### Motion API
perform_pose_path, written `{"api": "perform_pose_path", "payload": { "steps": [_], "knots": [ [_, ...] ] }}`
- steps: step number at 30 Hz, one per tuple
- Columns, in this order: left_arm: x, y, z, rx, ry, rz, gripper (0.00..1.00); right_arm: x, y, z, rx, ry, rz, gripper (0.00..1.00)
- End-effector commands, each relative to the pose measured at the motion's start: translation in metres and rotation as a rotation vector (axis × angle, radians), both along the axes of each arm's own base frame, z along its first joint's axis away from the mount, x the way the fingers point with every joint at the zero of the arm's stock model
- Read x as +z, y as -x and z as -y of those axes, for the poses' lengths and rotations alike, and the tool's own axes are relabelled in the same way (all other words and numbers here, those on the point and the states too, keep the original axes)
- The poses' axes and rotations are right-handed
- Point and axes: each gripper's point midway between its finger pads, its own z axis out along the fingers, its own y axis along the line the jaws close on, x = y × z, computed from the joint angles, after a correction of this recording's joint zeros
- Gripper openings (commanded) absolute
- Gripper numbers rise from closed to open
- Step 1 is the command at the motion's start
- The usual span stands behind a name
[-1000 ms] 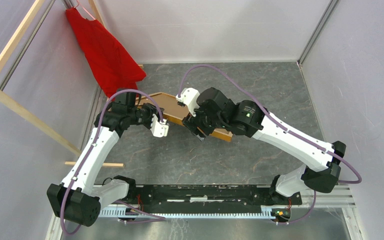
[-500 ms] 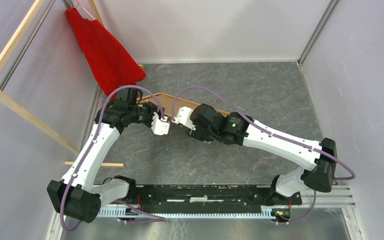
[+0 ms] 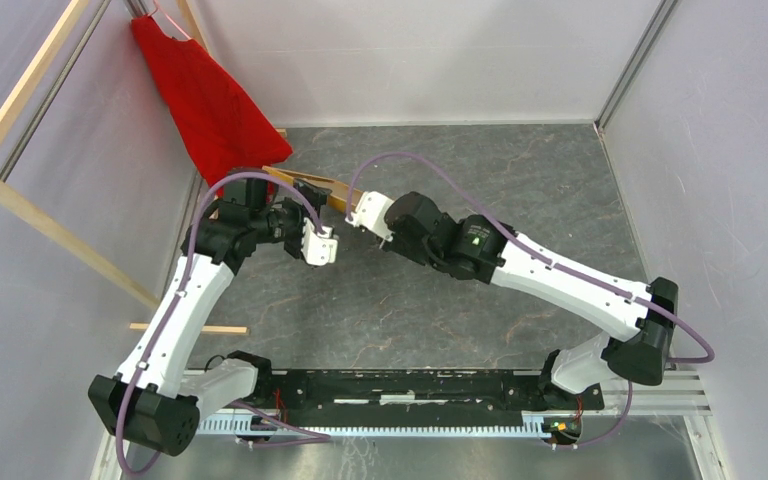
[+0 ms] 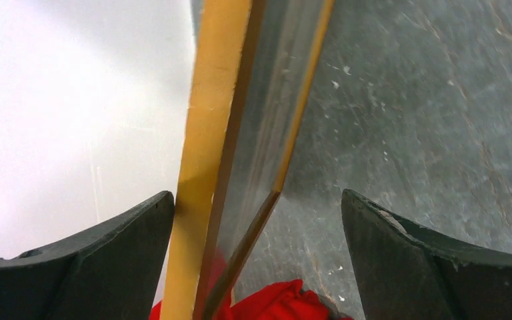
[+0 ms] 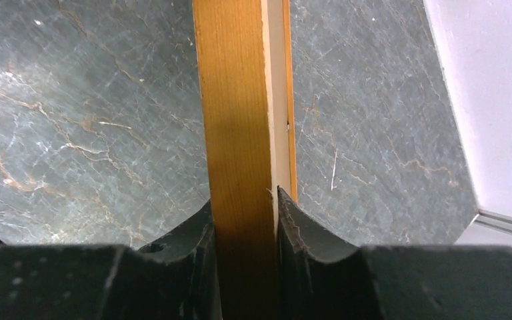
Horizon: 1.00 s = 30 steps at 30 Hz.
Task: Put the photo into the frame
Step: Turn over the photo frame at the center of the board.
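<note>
The frame (image 3: pixel 312 186) is a thin orange-brown wooden rectangle, standing on edge over the grey floor at the back left, between the two arms. My right gripper (image 5: pixel 245 200) is shut on its wooden rail (image 5: pixel 240 120), and a pale strip runs along that rail's right side. My left gripper (image 4: pixel 257 197) is open around the frame's other end (image 4: pixel 207 153), which passes close to the left finger (image 4: pixel 107 260); the right finger stands well apart. A shiny grey pane fills the frame. The photo is hidden from every view.
A red cloth (image 3: pixel 210 100) hangs at the back left, and its lower end (image 4: pixel 273 303) lies just under the left jaws. A pale wooden slat rack (image 3: pixel 20 200) leans along the left wall. White walls enclose the marbled floor (image 3: pixel 520 180).
The left gripper has opened wide and let go of the frame. The right gripper has closed on the frame's rail. The frame has swung up onto its edge and shifted back-left.
</note>
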Motion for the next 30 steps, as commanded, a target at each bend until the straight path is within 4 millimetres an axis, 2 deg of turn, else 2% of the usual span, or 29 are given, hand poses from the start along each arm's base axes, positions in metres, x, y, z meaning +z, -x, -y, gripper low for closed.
{"api": "perform_pose_path", "payload": {
  "steps": [1,5,9,12,15,18,22,26,30],
  "knots": [
    [0.063,-0.001,0.002,0.143,0.244,-0.072,1.00,0.089,-0.027,-0.018,-0.106,-0.444,-0.003,0.11],
    [0.093,-0.002,-0.003,0.247,0.419,-0.199,1.00,0.098,-0.049,-0.008,-0.181,-0.548,-0.138,0.09],
    [0.099,-0.008,-0.011,0.276,0.502,-0.255,1.00,0.096,-0.077,0.012,-0.259,-0.686,-0.294,0.11],
    [0.091,-0.014,-0.017,0.287,0.540,-0.319,1.00,0.093,-0.102,0.030,-0.301,-0.790,-0.384,0.07],
    [0.081,-0.017,-0.019,0.293,0.566,-0.378,1.00,0.083,-0.116,0.036,-0.287,-0.901,-0.484,0.04],
    [0.066,-0.017,-0.017,0.286,0.568,-0.424,1.00,0.071,-0.140,0.059,-0.358,-0.973,-0.524,0.02],
    [0.043,-0.014,-0.012,0.271,0.574,-0.506,0.99,0.059,-0.170,0.101,-0.482,-1.022,-0.518,0.02],
    [0.025,-0.011,-0.009,0.247,0.560,-0.559,0.96,0.048,-0.180,0.129,-0.554,-1.024,-0.512,0.02],
    [0.015,-0.010,-0.007,0.231,0.547,-0.596,0.96,0.024,-0.163,0.136,-0.573,-0.968,-0.543,0.01]
  ]
}}
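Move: The right hand holds the photo frame by a long edge, with the frame standing steeply, backing away from the robot. Its middle is roughly 9 cm ahead, 9 cm left and 7 cm below that hand; the board's centre is about 3 cm ahead, 5 cm right and 22 cm below. From the open left hand, the frame's middle is some 5 cm ahead, 4 cm right and 8 cm below, and the red garment's hem about 4 cm ahead, 10 cm left and 10 cm below. Keeping its grip on the long edge, the right hand sweeps the frame forward about 18 cm and right about 15 cm, away from the left hand, arching up some 6 cm and then sinking nearly back while its left side rolls up about 55 degrees and the hand swings clockwise and tips down. The left hand, its fingers already wide open at the edge, lifts about 9 cm clear and comes back down almost as far, staying open as it tips down and turns some 15 to 20 degrees counter-clockwise. ##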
